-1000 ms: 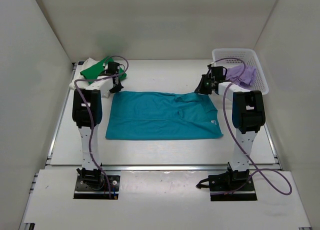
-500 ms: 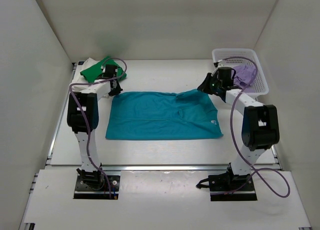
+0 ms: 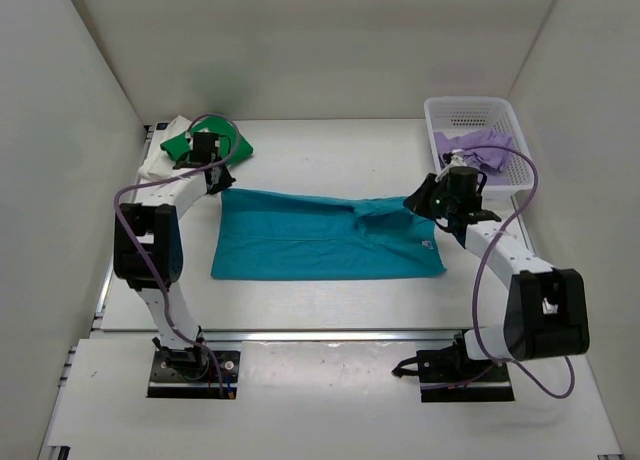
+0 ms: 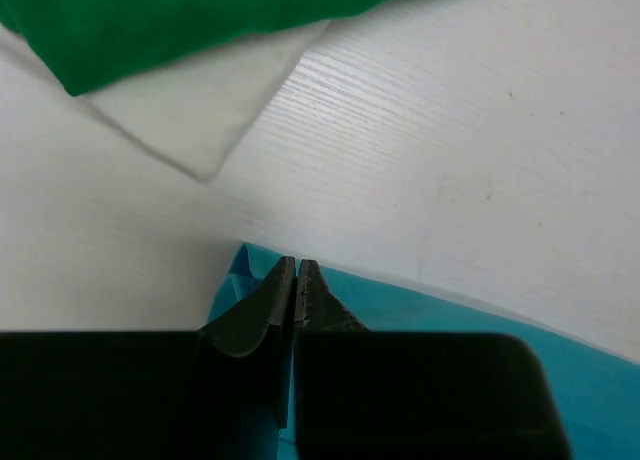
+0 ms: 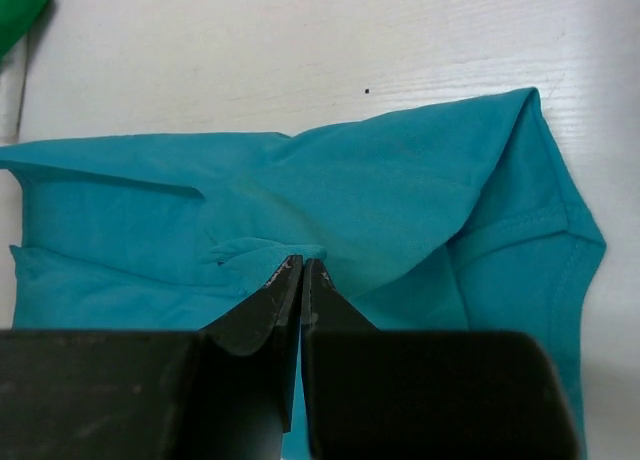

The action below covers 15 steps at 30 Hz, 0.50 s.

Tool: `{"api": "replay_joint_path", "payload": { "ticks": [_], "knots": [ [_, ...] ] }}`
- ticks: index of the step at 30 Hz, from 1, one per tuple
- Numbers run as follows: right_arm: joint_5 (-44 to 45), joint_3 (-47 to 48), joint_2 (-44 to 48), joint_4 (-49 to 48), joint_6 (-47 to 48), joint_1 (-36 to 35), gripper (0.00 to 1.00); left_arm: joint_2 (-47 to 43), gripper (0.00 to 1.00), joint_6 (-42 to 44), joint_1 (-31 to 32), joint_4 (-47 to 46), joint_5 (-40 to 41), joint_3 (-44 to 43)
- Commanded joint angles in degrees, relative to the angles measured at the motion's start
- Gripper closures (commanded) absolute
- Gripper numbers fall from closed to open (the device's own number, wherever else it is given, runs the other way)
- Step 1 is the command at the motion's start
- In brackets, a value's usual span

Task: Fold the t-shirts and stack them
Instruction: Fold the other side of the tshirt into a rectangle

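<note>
A teal t-shirt [image 3: 320, 242] lies across the middle of the table with its far edge lifted by both grippers, its small white label [image 3: 427, 245] near the right edge. My left gripper [image 3: 219, 179] is at its far left corner, and in the left wrist view it [image 4: 297, 266] is shut with teal cloth [image 4: 450, 315] pinched at the tips. My right gripper [image 3: 414, 201] is shut on a bunched fold of the teal t-shirt [image 5: 400, 180] at the far right side; in the right wrist view it [image 5: 302, 263] grips that fold. A green t-shirt [image 3: 190, 141] rests on a cream-white one [image 3: 158, 164] at the far left.
A white mesh basket [image 3: 478, 108] stands at the far right with a lilac t-shirt [image 3: 478, 150] inside. The left wrist view shows the green shirt [image 4: 150, 20] over the cream-white one [image 4: 200, 115] just beyond the teal corner. White walls enclose the table on three sides.
Both arms have swung outward. The right gripper has moved nearer and to the right with the teal cloth. The shirt's far edge now sits slightly nearer.
</note>
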<state>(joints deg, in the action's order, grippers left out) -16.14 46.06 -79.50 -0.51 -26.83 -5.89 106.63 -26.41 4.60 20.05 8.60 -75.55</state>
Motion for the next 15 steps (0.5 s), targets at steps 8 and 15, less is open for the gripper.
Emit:
{"api": "replay_joint_path", "payload": {
  "ticks": [8, 15],
  "knots": [
    [3.75, -7.03, 16.48, 4.20, 0.55, 0.44, 1.00, -9.94, 1.00, -1.27, -1.61, -3.01, -2.27, 5.58],
    [7.00, -16.34, 22.01, 5.35, 0.90, -4.30, 1.00, -8.46, 1.00, -0.57, -0.91, -2.91, -1.40, 6.73]
  ]
}}
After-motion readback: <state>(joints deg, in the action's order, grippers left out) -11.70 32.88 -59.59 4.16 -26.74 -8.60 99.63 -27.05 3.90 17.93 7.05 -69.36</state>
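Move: Both hands already hold the lifted far edge of the teal shirt. The near edge it is being folded towards lies about 9 cm back from the right hand, level sideways and 12 cm below. The white basket stands some 20 cm ahead and 18 cm to that hand's right. From the left hand, the shirt's near left corner is about 18 cm back, 3 cm left and 7 cm below; the green shirt lies 13 cm ahead and 6 cm left. Keeping its pinch on the raised far edge, the right hand draws it back about 7 cm towards the shirt's near edge, arching up some 3 cm on the way and sinking again to its starting height, with hardly any turn of the wrist. The left hand follows much more slowly with its end of the edge still pinched, easing back and rising about 2 cm each, away from the green shirt. ##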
